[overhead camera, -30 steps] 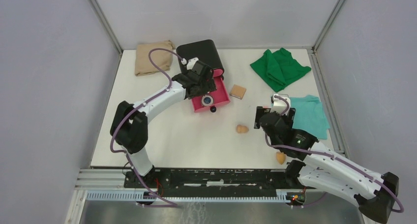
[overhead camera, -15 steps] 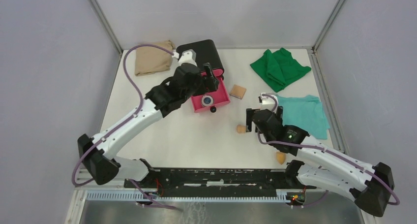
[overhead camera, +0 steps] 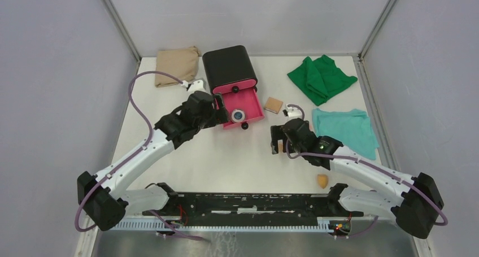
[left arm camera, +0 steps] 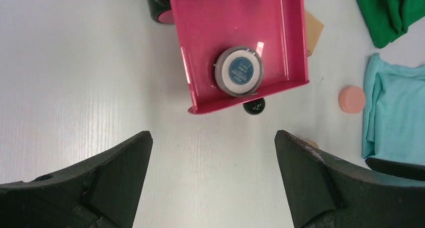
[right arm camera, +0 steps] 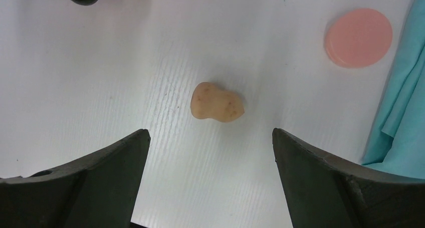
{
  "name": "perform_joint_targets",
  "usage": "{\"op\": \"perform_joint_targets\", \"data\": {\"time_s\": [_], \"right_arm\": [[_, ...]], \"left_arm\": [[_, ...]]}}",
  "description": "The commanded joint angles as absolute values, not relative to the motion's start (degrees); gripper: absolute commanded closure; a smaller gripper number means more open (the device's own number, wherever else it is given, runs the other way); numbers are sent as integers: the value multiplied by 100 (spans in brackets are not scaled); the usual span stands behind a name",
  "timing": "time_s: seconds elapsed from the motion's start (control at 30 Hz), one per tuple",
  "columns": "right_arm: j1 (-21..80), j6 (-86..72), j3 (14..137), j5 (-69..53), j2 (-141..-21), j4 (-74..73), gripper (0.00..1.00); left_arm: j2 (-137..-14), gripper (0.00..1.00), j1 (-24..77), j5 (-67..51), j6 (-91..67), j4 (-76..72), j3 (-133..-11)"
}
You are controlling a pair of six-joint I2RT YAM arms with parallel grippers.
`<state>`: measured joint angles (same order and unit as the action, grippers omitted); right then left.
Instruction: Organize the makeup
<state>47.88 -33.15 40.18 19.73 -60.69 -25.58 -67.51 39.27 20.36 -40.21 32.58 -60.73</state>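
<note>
The silvery compact (overhead camera: 239, 115) (left arm camera: 239, 71) lies in the open pink drawer (overhead camera: 253, 107) (left arm camera: 200, 32). Just outside the drawer's front is its tiny black knob (overhead camera: 245, 125) (left arm camera: 254, 106). My left gripper (overhead camera: 219, 114) (left arm camera: 213, 138) hangs open and empty, to the left of the drawer. One tan sponge (right arm camera: 216, 103) rests on the table just ahead of my open, empty right gripper (overhead camera: 277, 139) (right arm camera: 210, 135). The pink round piece (right arm camera: 358, 37) (left arm camera: 352, 98) lies by the teal cloth. A tan square pad (overhead camera: 273, 104) sits right of the drawer, and a second sponge (overhead camera: 322, 181) lies near the front edge.
The black box (overhead camera: 229, 66) stands at the back behind its drawer. A beige cloth (overhead camera: 176, 66) lies at the back left, a green cloth (overhead camera: 321, 77) at the back right and a teal cloth (overhead camera: 345, 131) (right arm camera: 401, 123) on the right.
My left arm has pulled back from over the drawer, toward the left and the near side, leaving the compact inside. My right gripper has slid left over the nearer sponge.
</note>
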Motion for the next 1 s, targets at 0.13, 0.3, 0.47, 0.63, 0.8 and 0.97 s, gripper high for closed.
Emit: {"op": "perform_joint_targets", "data": {"time_s": [0.13,0.3,0.47,0.63,0.8,0.97], "right_arm": [[4123,-3876,4115,1572,-6234,-2892,1],[3578,-4236,4510,1687,-6737,-3046,1],[3156,-4592,5766,2288,-8117,-3729,1],[2832,-4613,6704,2578,-9131,-4268,1],[2408,-4304,6685,2387,-9476,-4087,1],[2213,-3898,6473,2224,-9574,-3847,1]], "left_arm": [[-5994,1,3752,1454,-3983,3092,-5291],[-5852,1,3747,1363,-4082,3174,-4995],[-5675,1,3751,1463,-4207,3211,-4910],[-5564,1,3749,1573,-4249,3300,-4947],[-5488,1,3744,1642,-4223,3405,-4925],[-5506,1,3740,1627,-4201,3463,-4857]]}}
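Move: Ahead and to the right of the right hand lies the round pink puff it goes for, about 12 cm forward, 10 cm right and some 10 cm below. The peanut-shaped sponge sits about 4 cm ahead, straight in line; the tan block some 23 cm ahead and 1 cm left. The blue towel's middle is about 11 cm ahead and 26 cm right. From the left hand, the puff lies roughly 30 cm right, 5 cm ahead and 19 cm down. Leaving the peanut-shaped sponge behind, the right hand first eases right and down, then swings forward and finally right and down again towards the pink puff, about 11 cm forward and 9 cm right in all, sinking 5. It turns some 30 degrees clockwise and tips steeper, fingers wide open. The empty left hand draws back from the open drawer, sinking and drifting left. ##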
